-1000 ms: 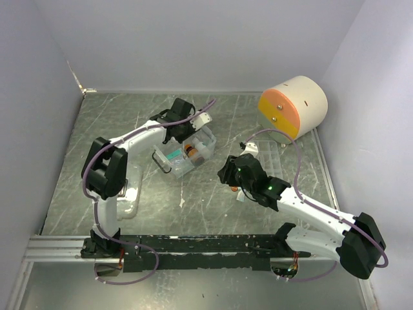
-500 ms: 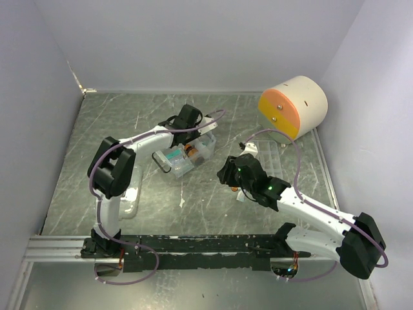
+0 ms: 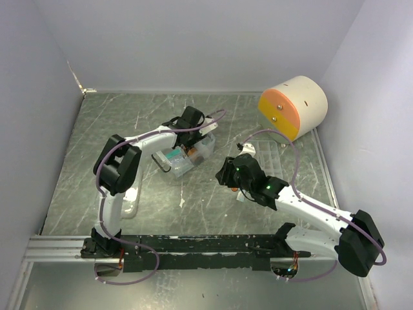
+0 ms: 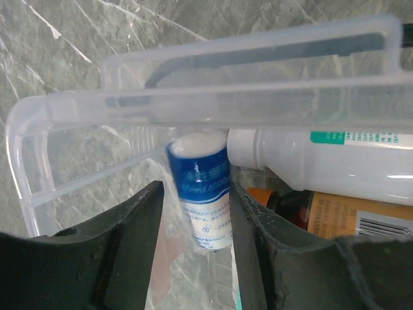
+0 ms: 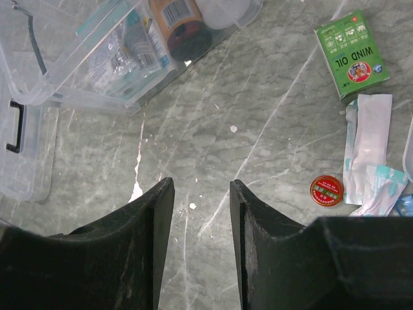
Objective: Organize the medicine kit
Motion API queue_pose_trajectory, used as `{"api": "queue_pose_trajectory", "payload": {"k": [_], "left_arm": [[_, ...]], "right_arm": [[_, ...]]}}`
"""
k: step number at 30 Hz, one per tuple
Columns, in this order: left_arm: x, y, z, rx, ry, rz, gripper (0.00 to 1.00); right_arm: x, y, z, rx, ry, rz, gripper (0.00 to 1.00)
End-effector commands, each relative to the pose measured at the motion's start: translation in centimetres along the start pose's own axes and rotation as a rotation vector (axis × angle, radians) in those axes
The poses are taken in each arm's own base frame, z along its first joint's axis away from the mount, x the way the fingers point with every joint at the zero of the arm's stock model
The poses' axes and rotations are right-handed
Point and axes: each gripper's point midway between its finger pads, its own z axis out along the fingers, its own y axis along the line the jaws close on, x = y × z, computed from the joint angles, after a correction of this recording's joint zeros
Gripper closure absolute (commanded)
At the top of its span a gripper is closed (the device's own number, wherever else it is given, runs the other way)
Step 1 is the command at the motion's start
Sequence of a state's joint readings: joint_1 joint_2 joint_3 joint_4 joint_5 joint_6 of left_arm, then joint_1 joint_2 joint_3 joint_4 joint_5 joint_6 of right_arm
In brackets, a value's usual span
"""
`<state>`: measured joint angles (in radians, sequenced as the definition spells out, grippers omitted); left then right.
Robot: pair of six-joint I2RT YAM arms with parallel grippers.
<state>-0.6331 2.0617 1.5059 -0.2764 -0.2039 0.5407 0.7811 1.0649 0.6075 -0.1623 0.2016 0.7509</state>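
Note:
The medicine kit (image 3: 165,165) is a clear plastic box on the table's middle left, its top open. My left gripper (image 3: 193,138) reaches into its far end. In the left wrist view the jaws (image 4: 195,188) stand open on either side of a blue-and-white bottle (image 4: 201,174) lying in the kit (image 4: 39,129), with a gap on the left side. Beside it lie a white bottle with a green label (image 4: 322,158) and a brown bottle (image 4: 339,216). My right gripper (image 3: 224,174) hovers open over bare table (image 5: 202,184), right of the kit (image 5: 77,97), holding nothing.
The clear lid with a black handle (image 3: 129,199) lies near the left arm's base. A green Wind Oil box (image 5: 352,45), a red tin (image 5: 326,190) and sachets (image 5: 369,152) lie on the right. A clear divided tray (image 3: 268,158) and a cream cylinder (image 3: 293,106) stand at the back right.
My left gripper has moved right along the kit and down into it, and its jaws have widened off the blue-and-white bottle. The right arm has barely moved.

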Motion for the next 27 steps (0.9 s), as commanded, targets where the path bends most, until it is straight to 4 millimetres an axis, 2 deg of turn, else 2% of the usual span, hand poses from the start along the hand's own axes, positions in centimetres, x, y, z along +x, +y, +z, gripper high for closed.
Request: {"api": "queue_pose_trajectory", "payload": {"k": [1, 5, 8, 11, 20, 27], "left_arm": [[-0.9, 1.6, -0.7, -0.057, -0.004, -0.047, 0.42], [-1.4, 2.1, -1.7, -0.067, -0.021, -0.059, 0.45], [-2.0, 2.7, -2.3, -0.083, -0.041, -0.073, 0.57], [-2.4, 2.8, -2.5, -0.077, -0.052, -0.080, 0.62], [-1.9, 1.6, -0.2, -0.054, -0.051, -0.122, 0.75], [-1.3, 0.7, 0.7, -0.039, -0.065, -0.153, 0.80]], "right_arm": [[-0.7, 0.6, 0.1, -0.019, -0.021, 0.010, 0.59], [-0.8, 0.6, 0.1, -0.017, -0.023, 0.009, 0.59], [-0.7, 0.5, 0.2, -0.015, -0.022, 0.009, 0.59], [-0.7, 0.4, 0.1, -0.012, -0.025, 0.011, 0.59], [-0.9, -0.4, -0.5, 0.017, -0.047, 0.023, 0.59], [-1.0, -0.7, -0.7, 0.029, -0.053, 0.021, 0.59]]}}
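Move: The blue-and-white bandage roll stands in the clear box's far corner, between the left gripper's open fingers, its middle about 2 cm ahead of the hand point, 1 cm right and 3 cm lower. The white bottle is roughly 3 cm back and 5 cm right, the brown bottle some 5 cm back and 2 cm right, both about 5 cm down. From the right hand, the roll lies around 19 cm ahead, 11 cm left and 8 cm down. Leave the bandage roll in the corner of the box: lift the left gripper only about 1 cm clear of it, turning the wrist some 5 degrees counter-clockwise, and close the fingers from half open to nearly shut as you rise, so that they meet on nothing beside the roll, hardly shifting the hand sideways. ##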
